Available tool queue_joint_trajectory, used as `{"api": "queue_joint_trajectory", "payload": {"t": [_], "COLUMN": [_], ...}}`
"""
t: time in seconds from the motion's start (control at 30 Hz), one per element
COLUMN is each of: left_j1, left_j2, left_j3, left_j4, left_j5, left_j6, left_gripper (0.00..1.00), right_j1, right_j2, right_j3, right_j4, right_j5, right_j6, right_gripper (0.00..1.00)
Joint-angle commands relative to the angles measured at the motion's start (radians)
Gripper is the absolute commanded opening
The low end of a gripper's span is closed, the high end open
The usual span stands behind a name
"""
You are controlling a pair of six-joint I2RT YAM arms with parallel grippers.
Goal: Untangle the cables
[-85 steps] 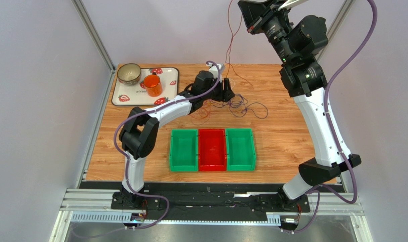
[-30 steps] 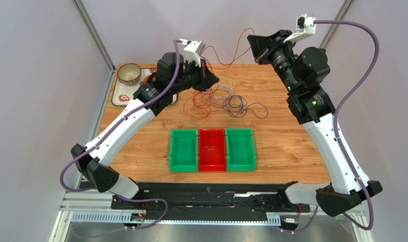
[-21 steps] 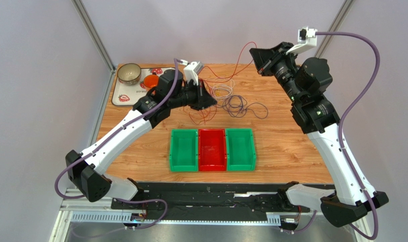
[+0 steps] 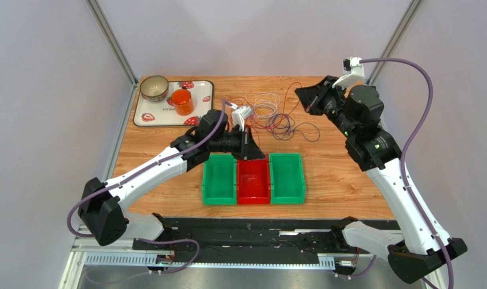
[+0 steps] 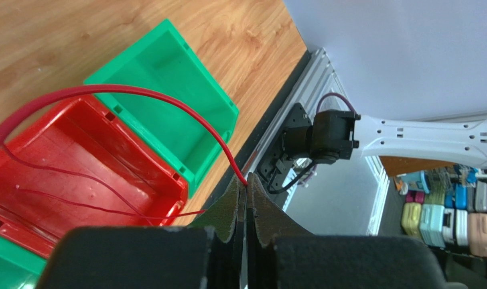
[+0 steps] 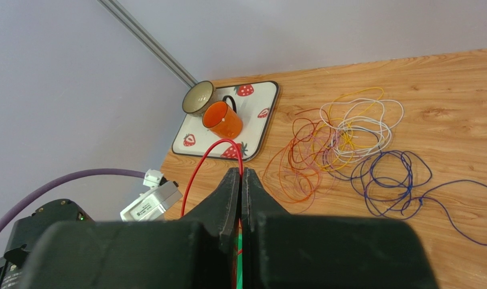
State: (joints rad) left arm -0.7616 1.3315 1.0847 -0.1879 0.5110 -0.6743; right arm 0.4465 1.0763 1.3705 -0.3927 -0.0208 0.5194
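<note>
The cables (image 4: pixel 275 119) lie in loose loops at the back of the table: orange (image 6: pixel 300 162), white (image 6: pixel 363 117) and dark blue-purple (image 6: pixel 390 177). One red cable (image 5: pixel 107 89) runs between both grippers. My left gripper (image 4: pixel 255 155) hovers over the far end of the red bin (image 4: pixel 253 183) and is shut on this cable (image 5: pixel 247 180), with thinner red strands trailing into the bin. My right gripper (image 4: pixel 302 99) is raised at the back right, beside the loops. It is shut on the same red cable (image 6: pixel 225 142) at its fingertips (image 6: pixel 240 171).
Two green bins (image 4: pixel 219 180) (image 4: pixel 286 179) flank the red one. A strawberry tray (image 4: pixel 204 90) at the back left carries an orange cup (image 4: pixel 182 102) and a bowl (image 4: pixel 154 88). Frame posts stand at the back corners.
My left arm has swung from the back of the table toward me and up over the red bin, pulling the red cable along. The right arm has come lower and nearer the table.
</note>
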Motion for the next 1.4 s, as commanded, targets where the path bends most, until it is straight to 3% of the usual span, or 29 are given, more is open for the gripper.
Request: {"api": "queue_joint_trajectory", "payload": {"t": [0.0,0.53,0.63,0.73,0.77,0.87,0.97,1.23,1.37], "left_j1": [-0.010,-0.015,-0.018,-0.019,-0.019,-0.019,-0.019,-0.019,-0.019], "left_j2": [-0.002,0.135,0.132,0.124,0.120,0.107,0.089,0.012,-0.061], "left_j3": [-0.055,-0.098,-0.072,-0.029,-0.014,0.010,0.026,0.086,0.167], "left_j4": [0.131,0.010,-0.085,-0.191,-0.209,-0.283,-0.344,-0.505,-0.642], "left_j5": [0.086,0.023,-0.023,-0.072,-0.084,-0.104,-0.141,-0.235,-0.443], "left_j6": [-0.037,-0.018,0.016,0.053,0.061,0.087,0.102,0.156,0.197], "left_gripper": [0.00,0.00,0.09,0.25,0.37,0.51,0.60,0.62,0.62], "right_j1": [0.003,0.004,0.004,0.006,0.006,0.004,0.006,0.006,0.009], "right_j2": [-0.035,-0.013,-0.012,-0.024,-0.030,-0.055,-0.061,-0.073,-0.065], "right_j3": [-0.028,-0.106,-0.113,-0.113,-0.114,-0.117,-0.108,-0.077,-0.068], "right_j4": [-0.002,-0.051,-0.069,-0.078,-0.077,-0.077,-0.100,-0.118,-0.109], "right_j5": [-0.014,-0.067,-0.067,-0.071,-0.074,-0.076,-0.061,-0.082,-0.158], "right_j6": [-0.004,0.004,-0.002,-0.012,-0.016,-0.024,-0.039,-0.030,0.005], "right_gripper": [0.00,0.00,0.00,0.00,0.00,0.00,0.00,0.00,0.00]}}
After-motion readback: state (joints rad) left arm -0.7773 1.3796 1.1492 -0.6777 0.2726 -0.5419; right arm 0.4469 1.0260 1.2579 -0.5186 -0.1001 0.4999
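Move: The left hand holds the red cable above the red bin, whose middle is roughly 22 cm below it, 3 cm ahead and 3 cm to its left. From that bin's middle, the green bins stand about 12 cm to either side, level with it, and the cable tangle lies some 25 cm farther out and 4 cm right. From the right hand, pinching the same cable higher up, the red bin is about 7 cm back, 14 cm left and 38 cm below. Still pinching the red cable, the left hand sinks about 10 cm towards the red bin, then opens its fingers wide and lets go, shifting about 6 cm left and rising slightly while its fingers swing steeper downward, some 25 degrees. The right hand keeps its pinch and lowers about 6 cm, easing back slightly and tipping down. ##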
